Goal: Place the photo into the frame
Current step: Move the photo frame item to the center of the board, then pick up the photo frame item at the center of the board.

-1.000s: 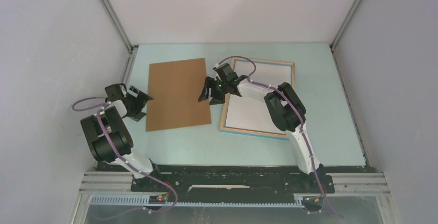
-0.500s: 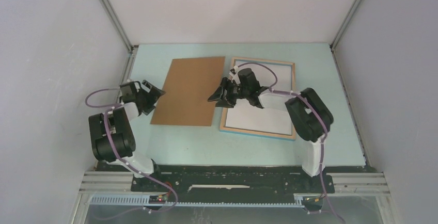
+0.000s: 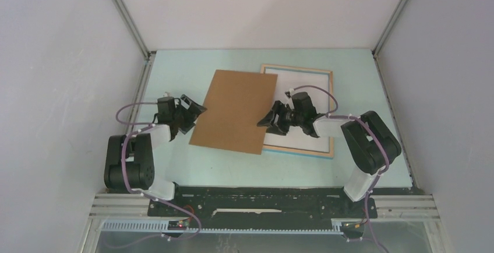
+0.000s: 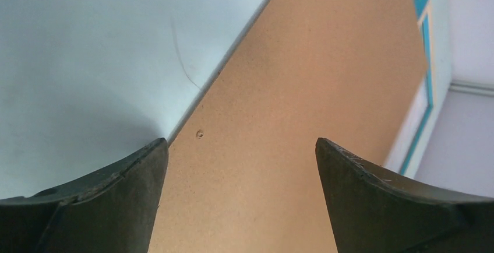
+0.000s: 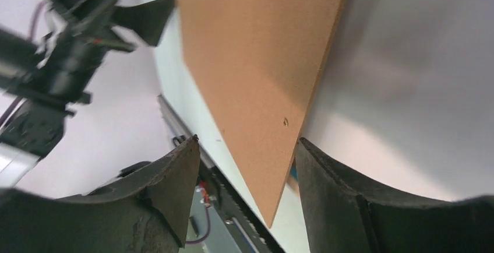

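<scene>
The frame (image 3: 298,67) lies flat at the right, its light wood rim up and a blue edge (image 4: 428,49) showing. A white sheet (image 3: 304,90) fills its opening. No printed picture shows, so I cannot tell if this is the photo. A plain brown backing board (image 3: 236,110) lies tilted, covering the frame's left side. My left gripper (image 3: 193,113) stands open at the board's left edge, its fingers spread above the board (image 4: 303,90). My right gripper (image 3: 269,120) is open around the middle of the board's right side, with one fingertip (image 5: 303,148) against the board's edge.
The pale blue-green table top (image 3: 175,165) is walled on three sides by white panels. A black and aluminium rail (image 3: 262,206) carrying both arm bases runs along the near edge. In the right wrist view the left arm (image 5: 70,60) shows beyond the board.
The board has slid right and turned, from beside the frame to overlapping its left side. Both grippers moved right with it, and the right arm drew back toward the near side.
</scene>
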Robot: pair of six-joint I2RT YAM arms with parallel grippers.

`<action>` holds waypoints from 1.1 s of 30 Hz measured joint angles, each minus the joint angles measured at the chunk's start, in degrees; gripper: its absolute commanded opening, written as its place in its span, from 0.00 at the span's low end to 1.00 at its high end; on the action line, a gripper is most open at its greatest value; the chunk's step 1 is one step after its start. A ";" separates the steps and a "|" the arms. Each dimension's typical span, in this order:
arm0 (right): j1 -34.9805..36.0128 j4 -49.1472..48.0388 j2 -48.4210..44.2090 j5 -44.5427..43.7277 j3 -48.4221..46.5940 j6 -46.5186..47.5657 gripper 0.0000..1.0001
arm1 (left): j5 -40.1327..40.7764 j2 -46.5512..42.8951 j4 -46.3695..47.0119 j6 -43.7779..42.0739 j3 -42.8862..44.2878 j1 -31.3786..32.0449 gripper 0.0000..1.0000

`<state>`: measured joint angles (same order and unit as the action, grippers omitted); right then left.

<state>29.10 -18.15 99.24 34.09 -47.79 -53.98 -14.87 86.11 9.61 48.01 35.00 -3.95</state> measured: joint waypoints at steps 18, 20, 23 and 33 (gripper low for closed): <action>-2.73 -6.05 0.76 0.42 9.40 -1.62 0.42 | -8.85 -8.79 4.57 9.35 -11.69 6.88 0.93; -2.71 -2.60 -2.23 -0.44 9.09 -0.20 0.31 | -9.49 -9.99 2.97 8.92 -11.87 6.95 0.94; -2.45 3.93 -9.51 -1.84 7.82 1.97 0.12 | -10.38 -13.55 0.02 7.91 -12.11 7.39 0.94; -5.25 26.05 -22.91 -3.91 0.79 9.57 0.00 | -10.36 -32.22 -13.22 -0.55 -10.91 7.58 0.97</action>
<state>23.86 7.90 76.34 30.17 -47.00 -44.40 -25.23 53.89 -3.62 47.46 24.10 3.64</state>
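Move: The brown board leans across towards the frame: from the right hand its middle lies about 13 cm left and 6 cm ahead, some 3 cm lower, its right edge already between the open fingers. The frame, with the photo's white back showing in it, is centred some 10 cm right, 7 cm ahead and 4 cm below that hand. From the left hand, the board's middle is about 15 cm right and 3 cm ahead, 1 cm lower. Sweep the left gripper, open at the board's left edge, about 7 cm right and 5 cm back to push the edge round, then draw it back and up, clear of the board. Dip the right gripper some 4 cm, easing slightly right, close its fingers on the board's right edge, then lift about 10 cm and carry it right over the frame. ##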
